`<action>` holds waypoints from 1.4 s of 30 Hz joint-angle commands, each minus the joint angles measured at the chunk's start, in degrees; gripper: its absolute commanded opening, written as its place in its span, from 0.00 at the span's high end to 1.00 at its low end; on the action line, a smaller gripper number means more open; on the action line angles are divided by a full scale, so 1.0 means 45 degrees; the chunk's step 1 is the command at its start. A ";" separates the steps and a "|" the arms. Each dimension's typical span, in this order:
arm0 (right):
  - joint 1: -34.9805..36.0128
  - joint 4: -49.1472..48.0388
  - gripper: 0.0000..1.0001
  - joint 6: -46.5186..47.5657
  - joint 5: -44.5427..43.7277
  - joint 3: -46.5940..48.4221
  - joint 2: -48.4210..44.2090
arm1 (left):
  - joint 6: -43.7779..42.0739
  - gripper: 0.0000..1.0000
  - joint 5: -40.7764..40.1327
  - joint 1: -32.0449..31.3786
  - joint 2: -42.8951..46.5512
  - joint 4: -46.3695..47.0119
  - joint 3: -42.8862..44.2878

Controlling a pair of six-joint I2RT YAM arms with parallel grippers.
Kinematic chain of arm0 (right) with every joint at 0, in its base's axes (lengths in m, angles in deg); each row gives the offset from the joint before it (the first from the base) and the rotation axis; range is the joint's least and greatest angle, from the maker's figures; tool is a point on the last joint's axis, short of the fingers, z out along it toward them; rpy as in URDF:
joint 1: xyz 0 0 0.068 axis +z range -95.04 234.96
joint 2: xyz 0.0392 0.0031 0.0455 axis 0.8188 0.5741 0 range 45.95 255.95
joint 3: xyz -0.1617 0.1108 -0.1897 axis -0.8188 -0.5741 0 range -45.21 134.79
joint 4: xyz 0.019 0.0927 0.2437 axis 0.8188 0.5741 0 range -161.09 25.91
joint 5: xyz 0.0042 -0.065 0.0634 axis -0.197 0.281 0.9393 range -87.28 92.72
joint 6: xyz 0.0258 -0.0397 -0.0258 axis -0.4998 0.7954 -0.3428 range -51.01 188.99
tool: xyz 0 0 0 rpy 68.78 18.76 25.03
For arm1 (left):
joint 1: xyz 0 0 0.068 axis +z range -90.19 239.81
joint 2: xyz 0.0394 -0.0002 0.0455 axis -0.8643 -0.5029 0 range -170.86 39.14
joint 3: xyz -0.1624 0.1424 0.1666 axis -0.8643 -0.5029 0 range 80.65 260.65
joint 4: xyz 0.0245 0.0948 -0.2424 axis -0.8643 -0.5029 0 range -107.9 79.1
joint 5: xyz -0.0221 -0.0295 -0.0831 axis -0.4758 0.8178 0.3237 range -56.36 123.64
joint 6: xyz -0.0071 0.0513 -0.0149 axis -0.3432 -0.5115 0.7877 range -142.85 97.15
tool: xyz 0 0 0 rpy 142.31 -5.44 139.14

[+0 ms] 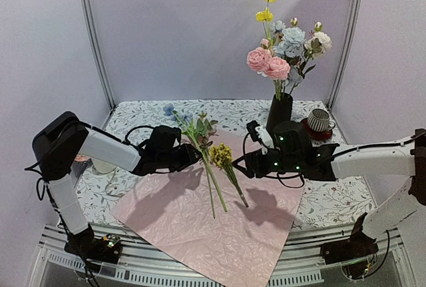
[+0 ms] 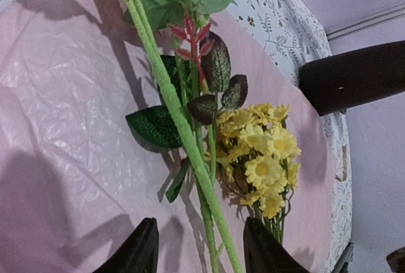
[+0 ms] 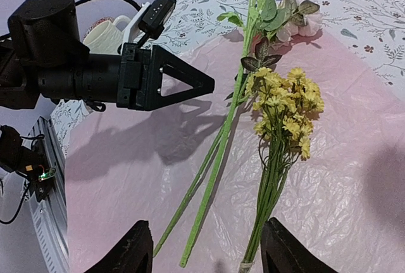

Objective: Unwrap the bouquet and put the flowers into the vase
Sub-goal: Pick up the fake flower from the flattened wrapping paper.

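The bouquet lies undone: its pink wrapping paper [image 1: 200,214] is spread flat on the table. On it rest two long green-stemmed flowers [image 1: 212,180] with leaves and pale blue blooms, and beside them a bunch of yellow daisies [image 1: 221,154]. My left gripper [image 1: 195,156] hovers low over the stems, open. In the left wrist view the two stems [image 2: 190,140] run between its fingers [image 2: 136,254] without touching them. My right gripper [image 1: 241,165] is open just right of the daisies [image 3: 285,105]. The black vase [image 1: 279,111] stands at the back holding pink, blue, cream and yellow flowers [image 1: 283,50].
A ribbed cup on a red saucer [image 1: 320,122] sits right of the vase. A white mug [image 3: 104,33] stands on the floral tablecloth behind the left arm. The paper's near corner hangs over the table's front rail [image 1: 200,270]. Curtain walls close in the back and sides.
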 commanded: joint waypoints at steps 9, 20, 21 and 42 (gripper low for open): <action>0.0055 -0.0352 0.39 -0.0530 -0.1073 -0.1172 -0.1384 | 0.1241 0.64 0.1274 0.0648 -0.1760 0.1401 0.0991; 0.0065 -0.0347 0.40 -0.0598 -0.1074 -0.1457 -0.1852 | 0.1546 0.74 0.1498 0.0869 -0.2740 0.2284 0.1412; 0.0058 -0.0328 0.40 -0.0588 -0.1099 -0.1462 -0.1897 | 0.1608 0.75 0.1563 0.0910 -0.2823 0.2309 0.1464; 0.0064 -0.0371 0.40 -0.0606 -0.1226 -0.1585 -0.2085 | 0.1918 1.00 0.1567 0.1283 -0.2324 0.3867 0.0613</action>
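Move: Just ahead of the left fingers, the thick green stem of the blue flower has its grip spot some 5 cm forward, 1 cm right and 2 cm below the hand. The yellow blossoms lie about 5 cm ahead, 7 cm right and 4 cm lower; the leafy cluster about 13 cm ahead, 2 cm right and 4 cm lower. From the right hand the grip spot is roughly 14 cm ahead, 12 cm left and 11 cm below. Easing forward about 5 cm over the pink paper and slightly to its right, the left hand sinks some 3 cm, then rises about 1 cm near the end, rolling some 15 degrees so its left side dips. Its half-open fingers close around the blue flower's green stem and pinch it. The empty right hand backs off about 3 cm to its right, then lifts slightly, fingers staying open. ##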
